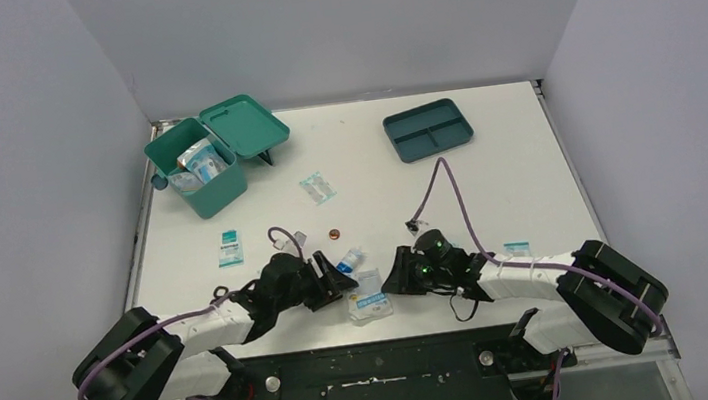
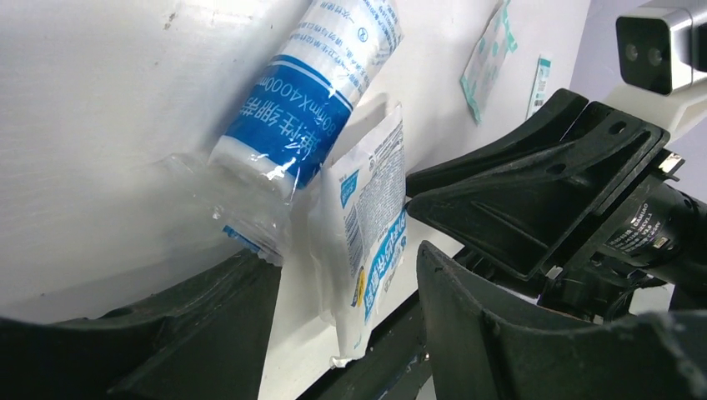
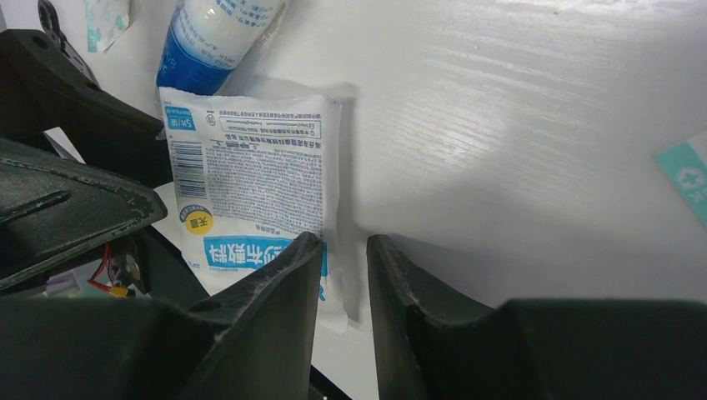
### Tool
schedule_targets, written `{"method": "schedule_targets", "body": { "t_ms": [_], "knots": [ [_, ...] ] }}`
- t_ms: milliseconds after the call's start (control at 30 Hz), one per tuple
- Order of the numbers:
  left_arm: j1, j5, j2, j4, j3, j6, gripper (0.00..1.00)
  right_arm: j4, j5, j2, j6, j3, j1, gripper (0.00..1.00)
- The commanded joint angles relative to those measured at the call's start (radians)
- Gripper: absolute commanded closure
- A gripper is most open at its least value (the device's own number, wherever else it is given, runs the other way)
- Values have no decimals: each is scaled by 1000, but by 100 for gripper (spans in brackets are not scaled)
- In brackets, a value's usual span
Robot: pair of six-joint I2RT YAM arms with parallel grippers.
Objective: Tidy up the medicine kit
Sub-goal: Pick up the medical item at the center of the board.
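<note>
The teal medicine kit stands open at the far left with its lid tipped back and soft packets inside. A white pouch with blue print lies near the front edge, and a blue-and-white bandage roll lies just behind it. My left gripper is open at the pouch's left side; in the left wrist view the pouch sits between its fingers, with the roll beyond. My right gripper is at the pouch's right edge. In the right wrist view its fingers stand a narrow gap apart at the pouch corner.
A dark blue-teal divided tray sits at the far right. Flat packets lie loose on the table. A small brown item lies mid-table. The table's front edge is right below both grippers.
</note>
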Motion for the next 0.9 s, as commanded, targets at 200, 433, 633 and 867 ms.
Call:
{"method": "schedule_targets", "body": {
  "t_ms": [200, 433, 633, 867],
  "knots": [
    [-59, -49, 50, 137, 21, -13, 50, 73, 7, -57, 29, -52, 9, 73],
    [-91, -68, 43, 79, 73, 19, 72, 39, 17, -99, 26, -48, 10, 73],
    [-103, -73, 22, 28, 112, 55, 91, -11, 39, -144, 14, -35, 10, 72],
    [-117, -80, 45, 16, 128, 63, 88, -15, 48, -165, 15, -49, 9, 72]
  ]
}}
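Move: In front of the left fingertips, the white medical packet's middle lies about 4 cm to that hand's right, 2 cm back and 2 cm lower, its near edge already between the open fingers. The bandage roll lies roughly 5 cm ahead and 2 cm right of the left hand, and a small brown disc some 11 cm ahead and 1 cm left. For the right hand, the packet's middle is about 4 cm left, 1 cm back and slightly below. Sliding to its right over the packet's left edge, about 3 cm, the left hand keeps low while its wide-open fingers close and pinch that edge, then rises some 2 cm as they finish closing. The right hand, its fingers kept partly open at the packet's far edge, lifts 1.5 cm and eases about 1 cm to its right. ##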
